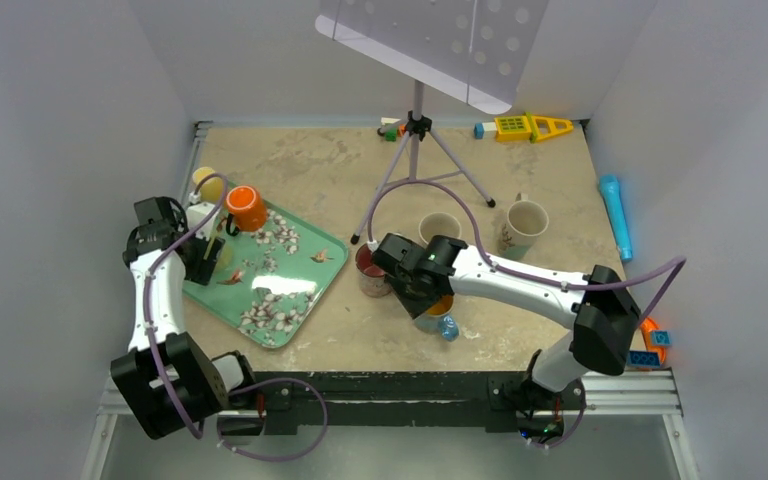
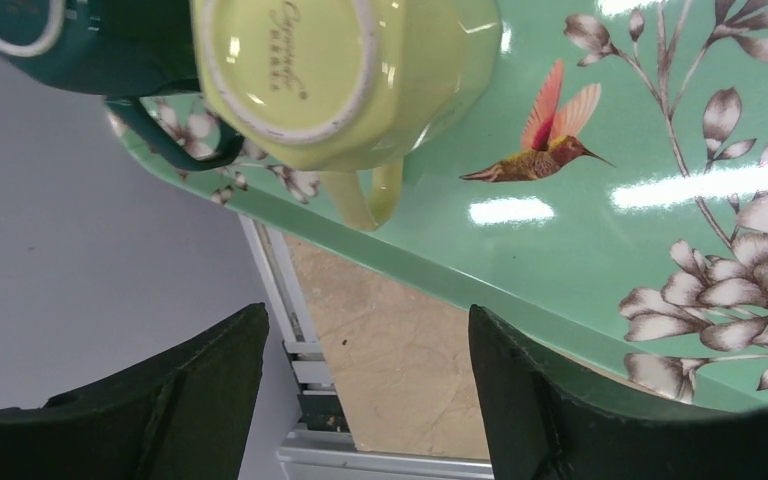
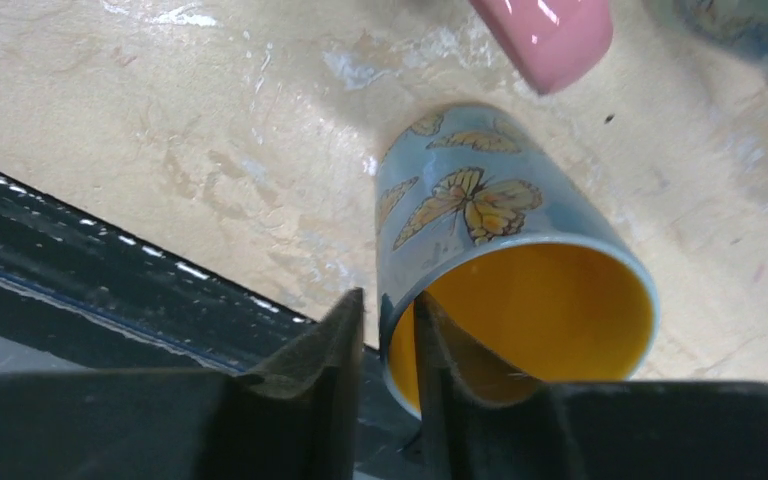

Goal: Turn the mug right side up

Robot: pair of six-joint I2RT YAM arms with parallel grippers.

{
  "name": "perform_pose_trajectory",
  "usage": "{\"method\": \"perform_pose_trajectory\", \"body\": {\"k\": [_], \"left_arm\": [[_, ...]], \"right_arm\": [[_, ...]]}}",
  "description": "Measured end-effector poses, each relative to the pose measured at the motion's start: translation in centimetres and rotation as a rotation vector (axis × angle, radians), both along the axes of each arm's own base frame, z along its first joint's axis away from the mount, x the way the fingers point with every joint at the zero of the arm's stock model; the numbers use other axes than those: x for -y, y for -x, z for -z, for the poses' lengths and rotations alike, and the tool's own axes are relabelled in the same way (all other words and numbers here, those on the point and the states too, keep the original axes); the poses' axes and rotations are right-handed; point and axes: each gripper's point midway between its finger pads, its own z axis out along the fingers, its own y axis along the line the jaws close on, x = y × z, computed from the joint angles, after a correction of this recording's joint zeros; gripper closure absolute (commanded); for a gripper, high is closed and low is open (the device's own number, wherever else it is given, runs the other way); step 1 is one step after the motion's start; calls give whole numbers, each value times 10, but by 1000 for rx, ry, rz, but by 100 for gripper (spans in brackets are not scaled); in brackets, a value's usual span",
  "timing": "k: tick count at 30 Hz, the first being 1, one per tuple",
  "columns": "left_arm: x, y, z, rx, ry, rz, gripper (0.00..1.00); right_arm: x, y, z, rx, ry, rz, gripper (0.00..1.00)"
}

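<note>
A blue butterfly mug point(image 3: 470, 200) with a yellow inside stands mouth up on the table, largely under the right arm point(image 1: 432, 318). My right gripper point(image 3: 390, 300) straddles its rim, one finger inside and one outside. A thin gap shows at the outer finger, so the jaws stand slightly open. On the green flowered tray point(image 2: 560, 250) a yellow-green mug point(image 2: 300, 80) and a teal mug point(image 2: 110, 50) sit bottom up. An orange mug point(image 1: 247, 208) lies at the tray's far end. My left gripper point(image 2: 368, 320) hangs open over the tray's near-left edge with nothing in it.
A pink mug point(image 1: 370, 272) stands just left of the right gripper, and two cream mugs point(image 1: 438, 228) point(image 1: 525, 225) stand behind it. A tripod stand point(image 1: 417, 150) rises at the back centre. Toys point(image 1: 525, 127) and a blue cylinder point(image 1: 615, 215) lie at the back and right.
</note>
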Motion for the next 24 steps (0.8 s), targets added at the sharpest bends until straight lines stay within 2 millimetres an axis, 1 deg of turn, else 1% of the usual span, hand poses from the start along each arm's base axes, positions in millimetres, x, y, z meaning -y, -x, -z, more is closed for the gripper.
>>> {"method": "perform_pose_trajectory", "body": {"k": [1, 3, 5, 8, 11, 13, 15, 17, 18, 19, 20, 21, 24], "left_arm": [[0, 1, 5, -4, 5, 2, 25], [0, 2, 19, -24, 17, 12, 28], [-1, 2, 31, -47, 32, 14, 30], [-11, -3, 40, -52, 39, -7, 30], [-21, -10, 46, -39, 33, -15, 29], [-26, -15, 52, -37, 35, -17, 32], [-27, -18, 61, -53, 49, -15, 40], [-26, -20, 73, -76, 76, -10, 53], [-24, -20, 77, -85, 92, -6, 62], [-21, -20, 80, -88, 109, 0, 74], [-19, -21, 81, -83, 120, 4, 90], [-16, -24, 80, -70, 132, 13, 100], [-8, -27, 73, -36, 172, 37, 100]], "right_arm": [[-1, -1, 0, 7, -2, 0, 53], [-1, -5, -1, 26, -1, -2, 46], [-1, -7, -1, 34, 1, -2, 41], [0, -8, -5, 47, -8, 0, 40], [0, -9, -17, 75, -40, 3, 39], [0, -11, -27, 97, -68, 6, 39], [0, -11, -33, 109, -88, 7, 38], [0, -11, -38, 117, -102, 8, 38], [0, -11, -42, 122, -112, 8, 38], [0, -11, -45, 127, -119, 9, 38], [0, -11, -48, 132, -130, 10, 38], [0, -11, -52, 139, -142, 11, 38], [-1, -12, -70, 169, -194, 12, 38]]}}
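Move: The left hand hangs open over the near rim of the tray. The upside-down yellow-green mug is about 9 cm ahead, 2 cm right and 8 cm below, its handle facing back. The dark green mug stands 10 cm left of it and 4 cm farther out, the orange mug 5 cm right and 9 cm beyond. The right fingers still straddle the blue mug's rim, its middle 4 cm right, 1 cm ahead, 4 cm lower; the pink mug is 8 cm ahead and 8 cm left. The left fingers shut on the yellow-green mug's handle late on, after the hand sinks about 7 cm and eases some 3 cm forward, swinging slightly left and back, with a small roll. Meanwhile the right fingers spread and release the blue mug's rim; after about 1 cm forward, that hand rises some 7 cm clear of the mug, its fingers tilting outward. ##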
